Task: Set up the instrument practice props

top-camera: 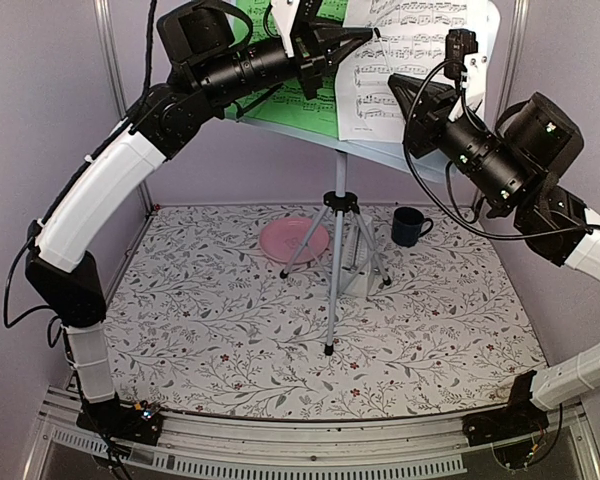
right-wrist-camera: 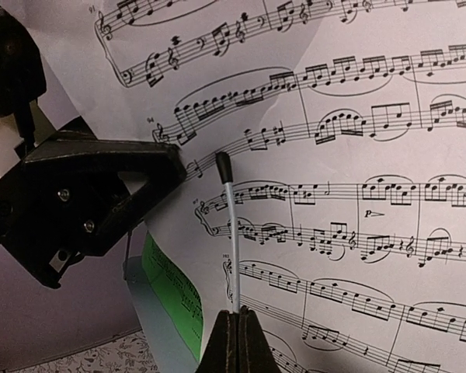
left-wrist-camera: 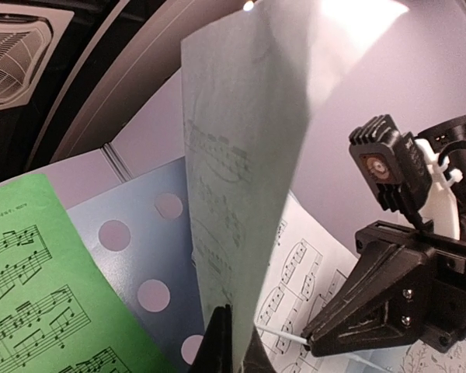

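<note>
The pale grey-blue music stand (top-camera: 337,250) stands on tripod legs mid-table, its perforated desk (left-wrist-camera: 140,241) up high. A green music sheet (top-camera: 300,100) lies on the desk's left half. The white music sheet (top-camera: 420,40) is on the right half. My left gripper (left-wrist-camera: 234,326) is shut on the white sheet's left edge, which curls up away from the desk (left-wrist-camera: 241,155). My right gripper (right-wrist-camera: 238,315) is shut on a thin white stick with a black tip (right-wrist-camera: 230,233), held against the printed page (right-wrist-camera: 373,155). A whitish shape, perhaps the metronome (top-camera: 357,272), sits behind the tripod legs.
A pink plate (top-camera: 295,240) lies left of the tripod and a dark blue mug (top-camera: 410,227) stands to its right, both on the floral tablecloth (top-camera: 210,330). Purple walls and metal posts close in the back and sides. The two grippers' tips are close together at the stand.
</note>
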Motion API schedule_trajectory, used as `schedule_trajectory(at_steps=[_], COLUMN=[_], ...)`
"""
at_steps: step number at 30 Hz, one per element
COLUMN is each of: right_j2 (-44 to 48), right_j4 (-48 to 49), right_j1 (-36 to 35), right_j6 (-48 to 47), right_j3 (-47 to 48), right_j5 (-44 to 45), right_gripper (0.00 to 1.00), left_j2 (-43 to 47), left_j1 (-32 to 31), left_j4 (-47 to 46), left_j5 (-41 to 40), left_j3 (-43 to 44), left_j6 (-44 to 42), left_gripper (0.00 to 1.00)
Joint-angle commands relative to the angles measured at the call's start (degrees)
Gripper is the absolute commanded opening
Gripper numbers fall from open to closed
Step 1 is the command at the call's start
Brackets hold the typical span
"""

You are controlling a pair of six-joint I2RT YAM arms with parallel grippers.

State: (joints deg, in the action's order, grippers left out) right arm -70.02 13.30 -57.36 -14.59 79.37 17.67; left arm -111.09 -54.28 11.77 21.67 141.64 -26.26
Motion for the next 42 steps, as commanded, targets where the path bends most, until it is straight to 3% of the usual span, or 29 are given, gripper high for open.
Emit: schedule_trajectory(at_steps=[1, 14, 22, 30, 33, 37, 40, 42], right_j2=[2.9, 3.1, 1.7, 1.7, 1.9, 1.8, 1.6, 1.4], right_j4=[-0.5, -0.5, -0.6, -0.5, -0.3, 0.7, 0.8, 0.9], right_j1=[-0.1, -0.1, -0.1, -0.1, -0.1, -0.1, 0.0, -0.1], right_j6=[-0.4, -3.0, -3.8, -4.1, -3.8, -2.6, -2.1, -1.9], right_j3=[-1.7, -2.8, -2.0, -1.7, -1.7, -1.7, -1.7, -1.7], right_j5=[-3.3, -8.4, -10.6, -7.6, -5.2, -1.0, 0.1, -0.2], right_gripper=[0.0, 0.0, 0.0, 0.0, 0.0, 0.1, 0.27, 0.32], left_j2=[1.0, 0.6, 0.0, -0.1, 0.1, 0.3, 1.0, 2.0], left_j1=[-0.7, 1.9, 2.0, 2.2, 2.2, 2.2, 2.2, 2.2], left_j4=[1.7, -1.0, -1.8, -2.1, -2.2, -2.5, -2.8, -3.7], left_j5=[-2.1, -3.8, -0.9, -1.6, -1.7, -2.5, -3.0, -3.1], left_j3=[-0.2, 0.0, 0.5, 0.5, 0.4, 0.2, -0.6, -2.3], left_j6=[-1.6, 2.6, 2.6, 3.0, 3.5, 4.1, 4.2, 4.4], left_gripper=[0.0, 0.01, 0.23, 0.19, 0.22, 0.29, 0.35, 0.37])
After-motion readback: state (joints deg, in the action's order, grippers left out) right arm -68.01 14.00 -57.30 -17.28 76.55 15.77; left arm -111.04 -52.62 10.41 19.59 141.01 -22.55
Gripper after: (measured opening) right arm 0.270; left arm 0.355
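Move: The left hand pinches the white sheet's left edge; the sheet's middle is about 7 cm to its right and 4 cm farther out, roughly 2 cm lower, with the green sheet's middle about 10 cm left, 4 cm out and 5 cm down. The right hand grips the stand's right rod in front of the white sheet, whose middle is about 3 cm right, 4 cm out and 4 cm above it; the rod's black tip is some 2 cm left, 1 cm out and 6 cm up. The left hand carries the pinched edge about 2 cm forward towards the board beside the green sheet, stops there and opens its fingers roughly a third, letting the white sheet go. Meanwhile the right hand, keeping its grip, draws the rod back some 2 cm away from the board with a slight counter-clockwise turn, then eases it forward again by about 1.5 cm and parts its fingers to let go of it. ##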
